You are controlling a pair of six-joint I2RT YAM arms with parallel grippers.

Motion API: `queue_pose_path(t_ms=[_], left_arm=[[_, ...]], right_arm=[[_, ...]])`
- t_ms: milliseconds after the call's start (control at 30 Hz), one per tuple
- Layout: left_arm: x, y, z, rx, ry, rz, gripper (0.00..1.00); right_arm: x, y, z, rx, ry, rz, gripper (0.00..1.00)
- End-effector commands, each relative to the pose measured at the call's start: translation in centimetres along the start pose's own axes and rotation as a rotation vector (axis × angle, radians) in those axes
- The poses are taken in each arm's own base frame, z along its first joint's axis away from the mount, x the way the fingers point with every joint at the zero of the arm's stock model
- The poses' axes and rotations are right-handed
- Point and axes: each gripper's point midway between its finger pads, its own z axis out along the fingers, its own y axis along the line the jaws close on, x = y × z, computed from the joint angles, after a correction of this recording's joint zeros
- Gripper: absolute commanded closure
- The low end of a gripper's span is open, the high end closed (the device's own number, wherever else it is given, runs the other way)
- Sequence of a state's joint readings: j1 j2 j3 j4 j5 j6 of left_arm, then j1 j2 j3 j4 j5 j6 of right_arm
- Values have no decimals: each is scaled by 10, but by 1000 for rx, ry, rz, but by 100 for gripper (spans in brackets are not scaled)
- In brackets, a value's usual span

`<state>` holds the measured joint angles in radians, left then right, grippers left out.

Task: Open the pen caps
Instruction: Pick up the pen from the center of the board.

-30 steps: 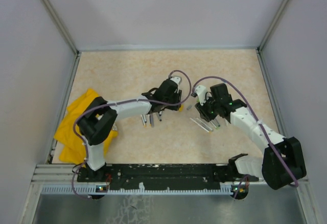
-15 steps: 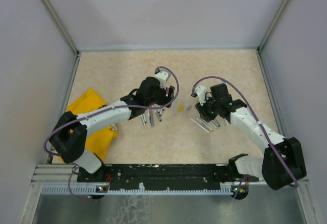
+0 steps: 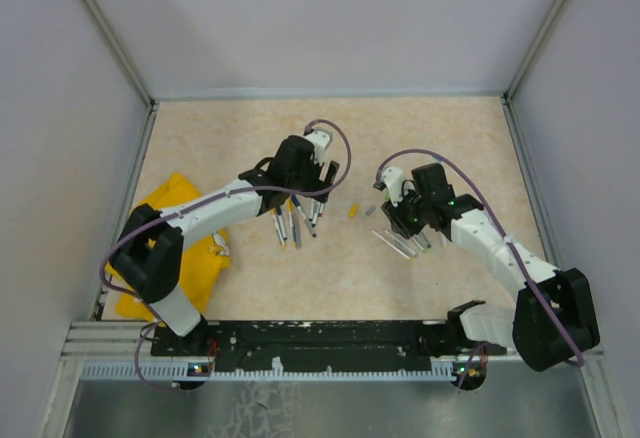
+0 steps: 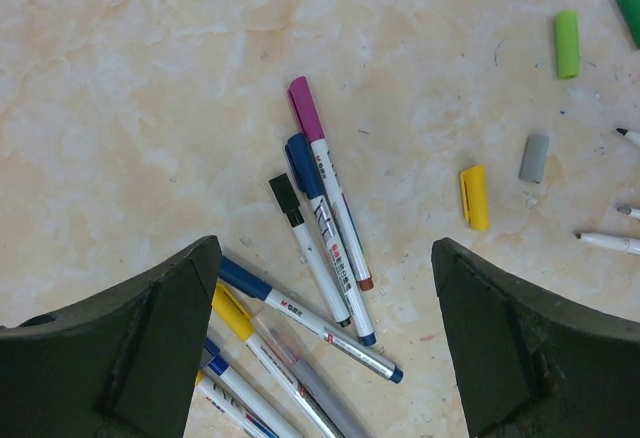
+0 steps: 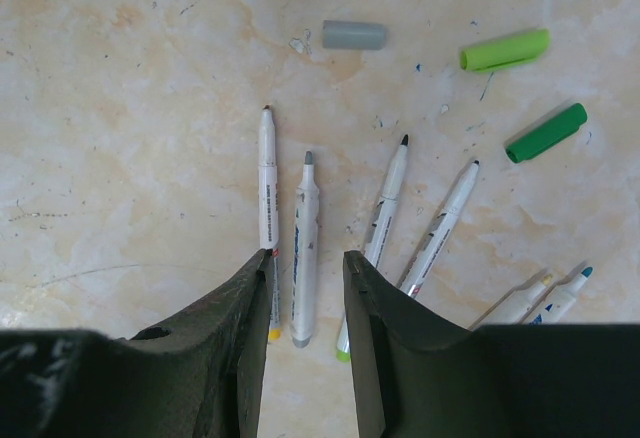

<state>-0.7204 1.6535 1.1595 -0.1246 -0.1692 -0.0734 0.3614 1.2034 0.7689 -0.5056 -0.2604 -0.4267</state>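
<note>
Several capped pens [image 4: 320, 208] lie fanned on the table, with purple, blue, black and yellow caps. My left gripper [image 4: 325, 258] hovers over them, open wide and holding nothing; in the top view it [image 3: 322, 180] is above the pile [image 3: 295, 223]. Loose pen caps lie to the right: yellow [image 4: 474, 196], grey [image 4: 534, 157] and light green [image 4: 567, 43]. My right gripper [image 5: 305, 255] stands a little open above several uncapped pens [image 5: 303, 238], gripping none. The grey cap [image 5: 353, 35], light green cap [image 5: 505, 49] and dark green cap [image 5: 546, 132] lie beyond them.
A crumpled yellow cloth [image 3: 165, 243] lies at the left edge under the left arm's elbow. Grey walls close the table on three sides. The two grippers are about a hand's width apart, with the yellow cap [image 3: 352, 211] and grey cap [image 3: 368, 210] between them.
The left gripper opened and drew away leftward from the right gripper, ending over the capped pens. A yellow cap now lies on the table between the arms. The right arm stayed still.
</note>
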Motion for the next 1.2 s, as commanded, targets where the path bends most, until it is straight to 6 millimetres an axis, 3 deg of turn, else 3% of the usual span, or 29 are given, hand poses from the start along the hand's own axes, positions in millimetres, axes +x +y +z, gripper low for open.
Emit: queue_pose_path(t_ms=[0,867,1000,1167], left_arm=[[5,2,5,24,53,21,9],[29,12,44,31,243,-27,11],[36,12,54,31,299,-28,20],[43,10,63,37,374,-21,47]], right_arm=[[-26,-11,-11,36,-84,-30,65],[-25,-11,-10,30,-77,-31,65],[-24,-10,-10,28,-75,-31,65],[-24,-10,-10,28,-76,-32,65]])
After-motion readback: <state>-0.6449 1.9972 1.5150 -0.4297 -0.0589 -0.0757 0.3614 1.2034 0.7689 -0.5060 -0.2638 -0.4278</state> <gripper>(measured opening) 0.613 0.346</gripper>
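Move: The purple pen's cap lies about 6 cm ahead of the left hand, 3 cm to its right and some 9 cm below. Alongside are the dark blue pen's cap, 4 cm ahead and 2 cm right, and the black pen's cap, 3 cm straight ahead; a loose yellow cap lies 2 cm back and 9 cm right. From the right hand the purple cap is roughly 14 cm ahead and 16 cm left, 5 cm lower. Towards the purple cap and the two pens beside it the left hand sinks about 6.5 cm, first almost straight down, then also easing some 3 cm forward, its wrist tipping the fingers roughly 15 degrees further down. Wide open until near the end, the fingers then draw in to a bit over half open, still above the table and around nothing. ##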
